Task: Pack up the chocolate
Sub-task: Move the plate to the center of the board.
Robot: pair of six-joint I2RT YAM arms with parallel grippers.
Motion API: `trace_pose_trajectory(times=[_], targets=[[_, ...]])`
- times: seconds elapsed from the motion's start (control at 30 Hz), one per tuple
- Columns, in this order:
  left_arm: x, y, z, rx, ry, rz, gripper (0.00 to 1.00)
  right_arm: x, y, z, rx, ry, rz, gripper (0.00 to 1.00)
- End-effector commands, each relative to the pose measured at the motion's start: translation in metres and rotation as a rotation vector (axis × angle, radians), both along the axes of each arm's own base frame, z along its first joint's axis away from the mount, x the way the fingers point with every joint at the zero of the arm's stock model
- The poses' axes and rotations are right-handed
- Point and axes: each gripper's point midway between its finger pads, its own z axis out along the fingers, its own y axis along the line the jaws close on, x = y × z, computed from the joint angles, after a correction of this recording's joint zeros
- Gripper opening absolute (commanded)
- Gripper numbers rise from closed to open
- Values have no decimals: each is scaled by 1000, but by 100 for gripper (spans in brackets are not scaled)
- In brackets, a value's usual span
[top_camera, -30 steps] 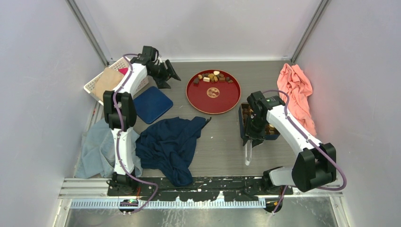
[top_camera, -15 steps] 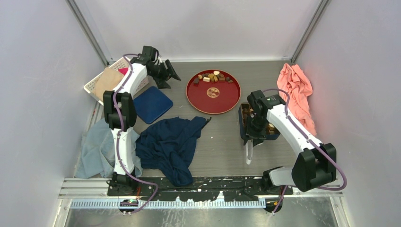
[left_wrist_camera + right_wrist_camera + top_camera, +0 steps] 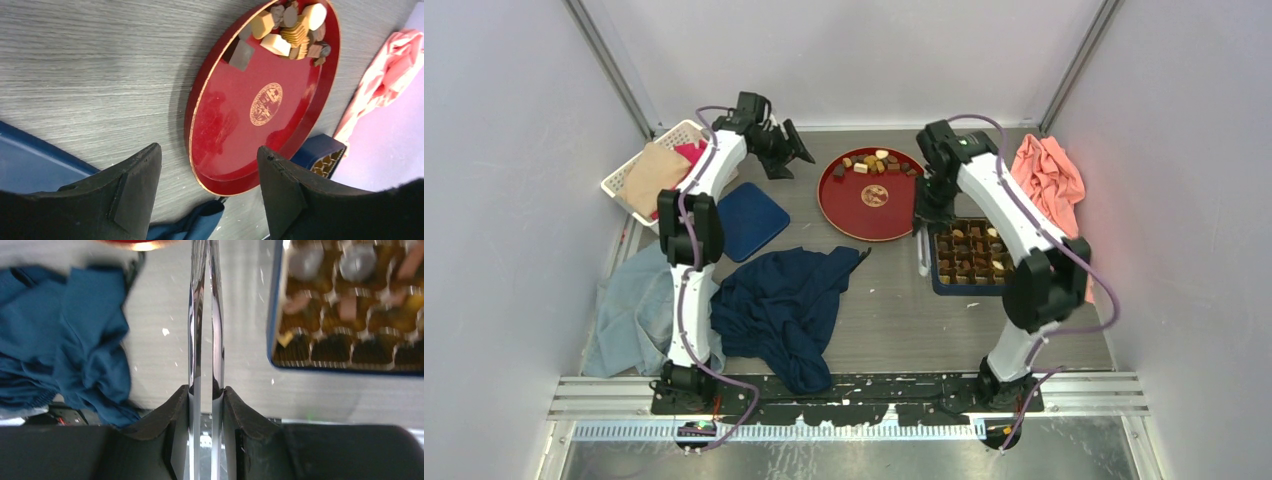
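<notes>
The chocolate [image 3: 876, 162] lies in a small heap at the far side of the red round tray [image 3: 874, 210]; the left wrist view shows the pieces [image 3: 287, 27] at its top edge. More pieces fill the navy gridded box [image 3: 969, 291], seen blurred in the right wrist view [image 3: 276, 315]. My right gripper [image 3: 924, 215] is between tray and box, shut on metal tongs [image 3: 205, 315] whose blades nearly touch. The tongs [image 3: 922, 255] point down along the box's left side. Left of the tray, my left gripper [image 3: 209, 152] stands open and holds nothing.
A blue lid [image 3: 749, 215] lies left of the tray. A navy cloth [image 3: 789, 300] is spread at centre front, a pink cloth [image 3: 1049, 185] at the right wall. A white basket [image 3: 649, 170] and a grey-blue cloth [image 3: 629, 315] sit at the left.
My right arm has swung from the box's near side to its far left corner by the tray, carrying the tongs. The left gripper has shifted slightly right.
</notes>
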Motion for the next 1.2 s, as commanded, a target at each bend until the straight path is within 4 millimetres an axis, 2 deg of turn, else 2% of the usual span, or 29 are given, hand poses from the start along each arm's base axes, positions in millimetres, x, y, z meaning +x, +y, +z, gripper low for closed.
trace_pose_trajectory(times=[0.0, 0.1, 0.23, 0.33, 0.43, 0.63, 0.83, 1.0, 1.17], targets=[[1, 6, 0, 101, -21, 13, 70, 55, 26, 10, 37, -94, 55, 29], [-2, 8, -14, 143, -22, 0, 68, 81, 35, 10, 32, -118, 69, 29], [0, -10, -23, 174, -55, -58, 67, 99, 40, 3, 29, -124, 72, 29], [0, -15, -32, 237, -68, -78, 65, 104, 43, -2, 38, -116, 70, 29], [-6, -15, -50, 277, -38, -96, 64, 104, 44, -5, 42, -113, 63, 29], [-19, -27, -68, 270, -2, -125, 60, 105, 41, -17, 58, -85, 42, 29], [-35, -28, -75, 287, 24, -159, 40, 107, 35, -30, 51, -55, 14, 28], [-54, -31, -82, 304, 60, -217, 18, 119, 36, -30, 51, -86, 20, 27], [-70, -33, -81, 285, 93, -240, 5, 127, 33, -36, 17, -87, 29, 26]])
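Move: The near part of the plate's left rim is about 5 cm back, 4 cm right and 10 cm below the left fingers; the plate's middle is some 15 cm right, 2 cm back. The nearest dark chocolate lies 3 cm ahead and 8 cm right, the blue lid 9 cm back and 10 cm left. From the right hand, the plate's middle is about 20 cm ahead, 10 cm left and 16 cm below; the chocolate box sits 11 cm right, 2 cm ahead. The left hand sinks about 10 cm onto the plate's left rim, easing back and right while its fingers swing steeper and turn slightly clockwise, then close from wide open to pinch the rim. The right hand, still gripping the tongs, sweeps about 10 cm forward and a little left towards the plate, then mostly lowers the tongs over its near right part. ##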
